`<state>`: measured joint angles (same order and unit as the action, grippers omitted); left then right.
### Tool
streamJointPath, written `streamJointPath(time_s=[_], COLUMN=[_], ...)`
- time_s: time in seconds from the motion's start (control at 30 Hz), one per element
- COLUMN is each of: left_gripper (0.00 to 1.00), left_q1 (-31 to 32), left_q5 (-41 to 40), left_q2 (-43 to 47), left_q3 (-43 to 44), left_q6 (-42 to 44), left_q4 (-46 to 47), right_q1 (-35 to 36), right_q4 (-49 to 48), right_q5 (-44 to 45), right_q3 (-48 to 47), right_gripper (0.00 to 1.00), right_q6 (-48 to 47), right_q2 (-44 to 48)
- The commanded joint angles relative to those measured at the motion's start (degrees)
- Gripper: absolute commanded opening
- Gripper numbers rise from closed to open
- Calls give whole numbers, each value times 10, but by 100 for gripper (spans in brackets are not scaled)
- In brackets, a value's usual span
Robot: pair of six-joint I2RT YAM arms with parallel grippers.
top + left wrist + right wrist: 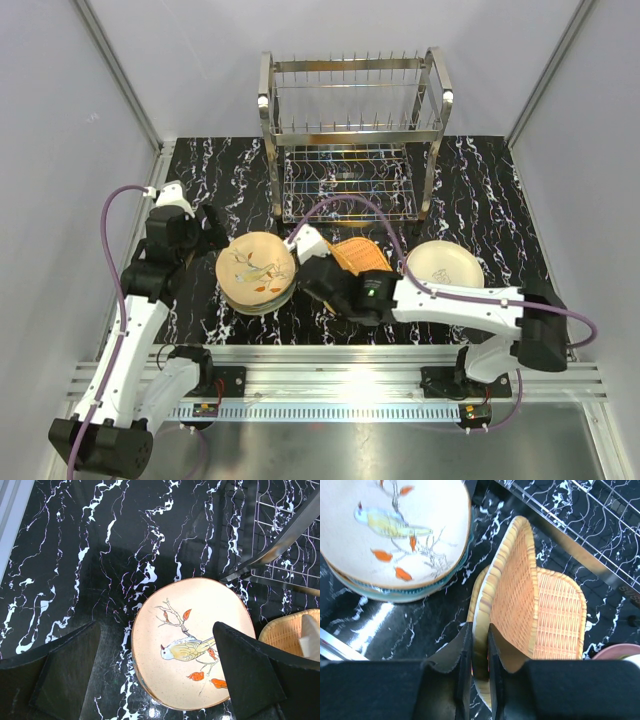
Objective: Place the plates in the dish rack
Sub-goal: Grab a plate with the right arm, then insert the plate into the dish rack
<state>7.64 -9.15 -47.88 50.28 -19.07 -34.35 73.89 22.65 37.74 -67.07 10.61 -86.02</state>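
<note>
The dish rack (350,130) stands empty at the back of the table. A cream bird-print plate (256,270) tops a stack left of centre, with a teal plate (395,597) under it. My left gripper (156,627) hangs open above that stack's left edge, one finger (250,670) over the bird plate (195,640) and the other over the table. My right gripper (479,630) is shut on the near rim of an orange woven plate (512,590), which is tilted up on edge over a second woven plate (560,620) lying flat.
A cream plate (443,266) lies to the right of the woven ones, and a pink-edged rim (615,652) shows at the right wrist view's edge. The rack's steel leg (280,550) stands just behind the bird plate. White walls close in the black marbled table (480,200).
</note>
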Motion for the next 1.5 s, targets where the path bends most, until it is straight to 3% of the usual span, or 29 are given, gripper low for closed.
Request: streamJointPath(time_s=[0.0,0.37,1.1,1.47], left_gripper=[99,99,99,99], left_q1=[-3,-3,-3,-3], left_q5=[10,7,10,13], left_q2=[11,13,14,9], left_q3=[22,23,22,23], left_q6=[0,2,0,0], left_q4=[24,24,24,27], right_q1=[-33,-98,-158,-162], right_q4=[-35,-49,-38,11], right_q5=[-60,-143,-157,-260], right_q3=[16,19,-29,-162], right_gripper=[0,0,0,0], right_q6=[35,73,121,118], right_q2=[58,125,203,219])
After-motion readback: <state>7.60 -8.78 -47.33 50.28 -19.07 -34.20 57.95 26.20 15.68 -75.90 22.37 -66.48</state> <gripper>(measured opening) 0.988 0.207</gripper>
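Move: The right hand already grips a woven plate by its edge. The dish rack's middle is about 24 cm ahead, 9 cm right and roughly level in height; the other woven plates are 9 cm right, 1 cm ahead and the bird plates 11 cm left, 1 cm ahead, both some 14 cm below. From the left hand the rack is about 16 cm ahead, 29 cm right and at similar height. Right hand lifts the gripped woven plate about 17 cm, drifting right, left side rolling up some 35 degrees. ##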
